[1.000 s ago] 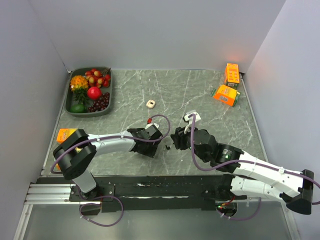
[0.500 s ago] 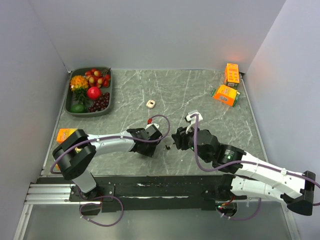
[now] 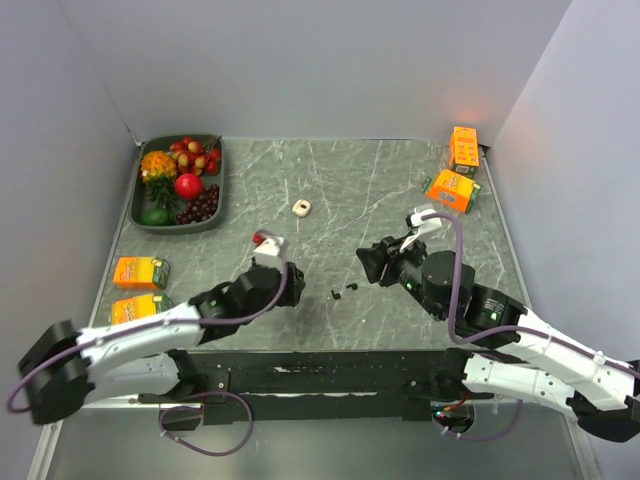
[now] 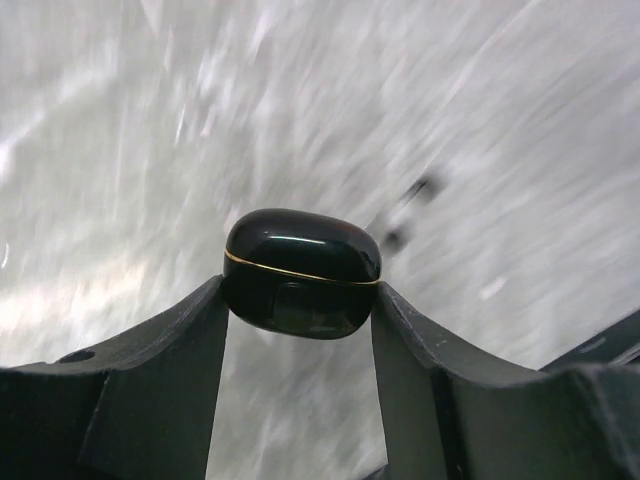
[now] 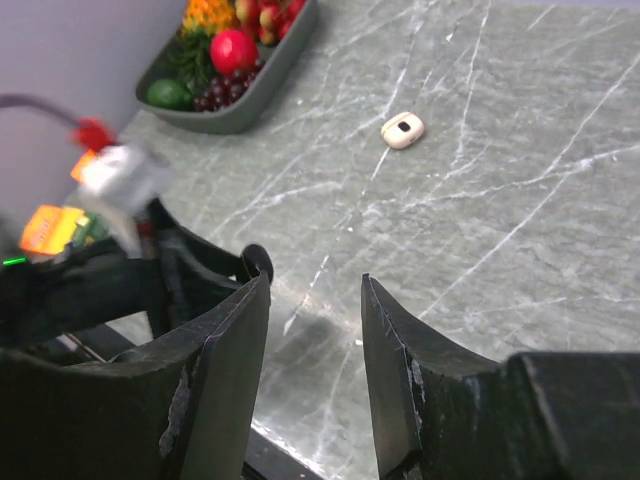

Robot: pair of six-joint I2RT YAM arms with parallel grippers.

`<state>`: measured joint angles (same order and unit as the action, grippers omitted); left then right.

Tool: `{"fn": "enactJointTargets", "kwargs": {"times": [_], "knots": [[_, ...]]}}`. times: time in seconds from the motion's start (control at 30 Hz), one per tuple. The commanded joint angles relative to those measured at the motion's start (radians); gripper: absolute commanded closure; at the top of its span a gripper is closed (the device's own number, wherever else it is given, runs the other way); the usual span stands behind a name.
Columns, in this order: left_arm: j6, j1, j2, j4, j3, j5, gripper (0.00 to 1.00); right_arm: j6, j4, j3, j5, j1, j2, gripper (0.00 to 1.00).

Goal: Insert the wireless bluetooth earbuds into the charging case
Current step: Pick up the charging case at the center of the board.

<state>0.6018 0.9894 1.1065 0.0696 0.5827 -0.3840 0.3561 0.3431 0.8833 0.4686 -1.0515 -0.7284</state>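
My left gripper (image 4: 298,300) is shut on the charging case (image 4: 300,250), a glossy black closed case with a thin gold seam, pinched by its sides between the fingertips and held off the table. From above, the left gripper (image 3: 288,282) sits left of centre. The two wireless bluetooth earbuds (image 3: 345,290) lie as tiny black specks on the marble between the arms, blurred in the left wrist view (image 4: 408,210). My right gripper (image 3: 370,262) hovers just right of them, open and with nothing between its fingers (image 5: 315,290).
A grey tray (image 3: 222,170) of fruit stands at the back left. A small beige oval object (image 3: 301,207) lies mid-table. Two orange boxes (image 3: 455,170) sit at the back right and two orange packs (image 3: 138,288) near the left edge.
The left gripper has shut on the case and the left arm has lifted it higher. The right arm has risen.
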Motion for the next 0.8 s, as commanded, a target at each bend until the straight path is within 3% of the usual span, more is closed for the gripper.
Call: {"fn": "enactJointTargets", "kwargs": {"times": [0.0,0.17,0.37,0.5,0.63,0.77], "knots": [[-0.114,0.020,-0.199,-0.624,-0.208,-0.084,0.99,0.047,0.042,0.049,-0.045,0.024,-0.002,0.50],[-0.295,0.034,-0.211,-0.987,-0.385,-0.041,0.99,0.046,0.054,0.085,-0.093,0.031,-0.012,0.50],[-0.633,0.126,0.019,-1.448,-0.481,0.037,0.99,0.017,0.089,0.167,-0.214,0.036,-0.069,0.50],[-0.750,0.182,0.136,-1.568,-0.465,0.043,0.99,-0.014,0.158,0.218,-0.309,0.036,-0.162,0.47],[-0.827,0.210,0.228,-1.718,-0.448,0.048,0.99,-0.026,0.183,0.214,-0.344,0.039,-0.206,0.27],[-0.830,0.222,0.227,-1.722,-0.437,0.069,0.99,-0.031,0.166,0.191,-0.390,0.051,-0.207,0.21]]}}
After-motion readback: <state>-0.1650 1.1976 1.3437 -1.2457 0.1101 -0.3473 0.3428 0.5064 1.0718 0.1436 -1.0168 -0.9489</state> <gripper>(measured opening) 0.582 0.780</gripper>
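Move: Off to the right hand's left, some 13 cm, and about 18 cm below it is the black charging case, roughly level with it front to back and already held in the left fingers. From the left hand, the right gripper is thus about 13 cm to the right and 18 cm higher. The two black earbuds lie on the table 11 cm below the left hand, about 8 and 12 cm to its right and 1 to 3 cm farther out; the white case is roughly 21 cm straight ahead, equally low. Keeping its pinch on the charging case, the left hand rises about 5 cm, then draws back and right towards the right gripper while sinking most of that height again, its fingers swinging up to level and clockwise, some 45 degrees in all. The right hand slides about 5 cm left towards the case and slightly back, turning counter-clockwise and tipping down a little, and spreads its fingers late on. ##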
